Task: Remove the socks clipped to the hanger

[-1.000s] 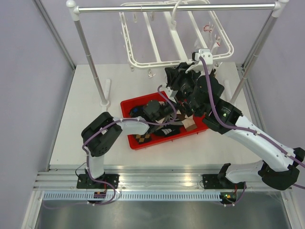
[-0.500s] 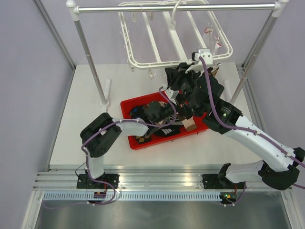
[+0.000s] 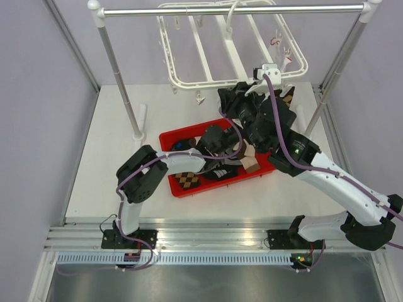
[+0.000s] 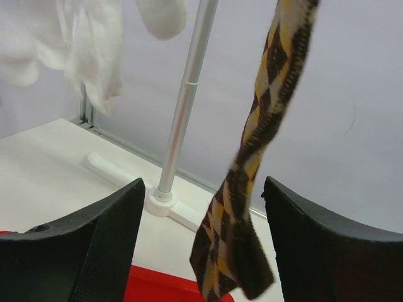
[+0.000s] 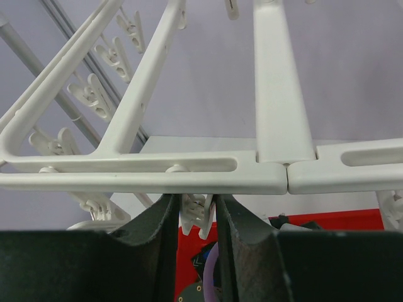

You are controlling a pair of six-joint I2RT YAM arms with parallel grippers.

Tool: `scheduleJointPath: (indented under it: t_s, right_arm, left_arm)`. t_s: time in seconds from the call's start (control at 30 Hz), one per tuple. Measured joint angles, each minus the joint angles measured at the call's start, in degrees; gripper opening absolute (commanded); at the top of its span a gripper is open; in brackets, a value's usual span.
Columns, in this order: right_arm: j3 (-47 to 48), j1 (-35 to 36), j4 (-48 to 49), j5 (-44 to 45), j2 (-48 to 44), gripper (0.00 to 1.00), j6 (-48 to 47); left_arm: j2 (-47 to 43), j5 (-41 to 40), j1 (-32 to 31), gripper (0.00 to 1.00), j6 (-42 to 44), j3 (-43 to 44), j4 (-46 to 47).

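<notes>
The white hanger [image 3: 208,80] hangs from the silver rail, its bars close above in the right wrist view [image 5: 189,173]. My right gripper [image 3: 242,108] is at its front edge, shut on a small white clip [image 5: 200,211] under the frame. A brown-mustard argyle sock [image 4: 252,189] hangs down between the fingers of my open left gripper [image 4: 203,185], untouched; its top is out of frame. In the top view my left gripper [image 3: 217,134] is raised over the red tray [image 3: 165,139]. The tray holds several socks, among them an argyle sock [image 3: 186,179] and a black striped one [image 3: 221,173].
A white glove-like cloth [image 4: 88,44] hangs at the upper left of the left wrist view. The silver stand's right pole [image 4: 186,107] and its foot stand behind the hanging sock. The stand's left pole [image 3: 119,88] rises at the back left.
My left gripper has moved a little to the right, the arm uncovering more of the argyle sock in the tray. My right gripper stays at the hanger's front edge.
</notes>
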Motion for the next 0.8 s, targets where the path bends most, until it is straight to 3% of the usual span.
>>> scheduleJointPath:
  t_s: [0.13, 0.27, 0.37, 0.4, 0.47, 0.63, 0.7, 0.77, 0.8]
  right_arm:
    - [0.2, 0.0, 0.0, 0.0, 0.3, 0.01, -0.1]
    - [0.2, 0.2, 0.0, 0.1, 0.6, 0.01, -0.3]
    - [0.2, 0.2, 0.0, 0.1, 0.7, 0.01, -0.4]
    - [0.2, 0.2, 0.0, 0.2, 0.7, 0.01, -0.4]
    - [0.4, 0.3, -0.1, 0.2, 0.7, 0.01, -0.5]
    - [0.8, 0.3, -0.2, 0.5, 0.7, 0.02, -0.6]
    - [0.8, 0.4, -0.3, 0.8, 0.7, 0.12, -0.6]
    - [0.8, 0.4, -0.5, 1.0, 0.6, 0.28, -0.6]
    - [0.8, 0.4, -0.6, 1.1, 0.5, 0.41, -0.6]
  left_arm:
    - [0.9, 0.0, -0.8, 0.73, -0.5, 1.2, -1.6]
    - [1.0, 0.1, -1.5, 0.6, -1.5, 1.6, -2.2]
    - [1.0, 0.5, -1.6, 0.37, -2.7, 2.1, -2.5]
    - [1.0, 0.7, -1.6, 0.2, -3.0, 2.5, -2.7]
    - [1.0, 1.1, -1.6, 0.03, -3.6, 3.3, -3.1]
    - [0.9, 1.3, -1.6, 0.02, -3.9, 3.5, -3.7]
    - [-0.1, 1.2, -1.6, 0.02, -3.9, 2.6, -4.4]
    - [-2.3, 0.9, -1.6, 0.02, -3.9, 0.3, -5.4]
    - [-3.6, 0.7, -1.6, 0.02, -3.8, -0.8, -6.2]
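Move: The argyle sock hangs just beyond my open left fingers. Its middle is about 4 cm to the right, a centimetre back and 6 cm above, with its foot down near fingertip height. The white socks hang some 13 cm ahead, 4 cm right and 14 cm above. The red bin's middle lies roughly 19 cm left, 6 cm back and 25 cm below. From my right hand, the argyle sock is about 18 cm right, level ahead and 12 cm lower. I ease my left hand about 2 cm to the right and a little back, bringing the argyle sock between the open fingers, and shut them fully so they pinch it low on its length. Then I start drawing left and back with it, about 1.5 cm, while my right hand stays in place, keeping its grip on the clip at the hanger's front bar. ##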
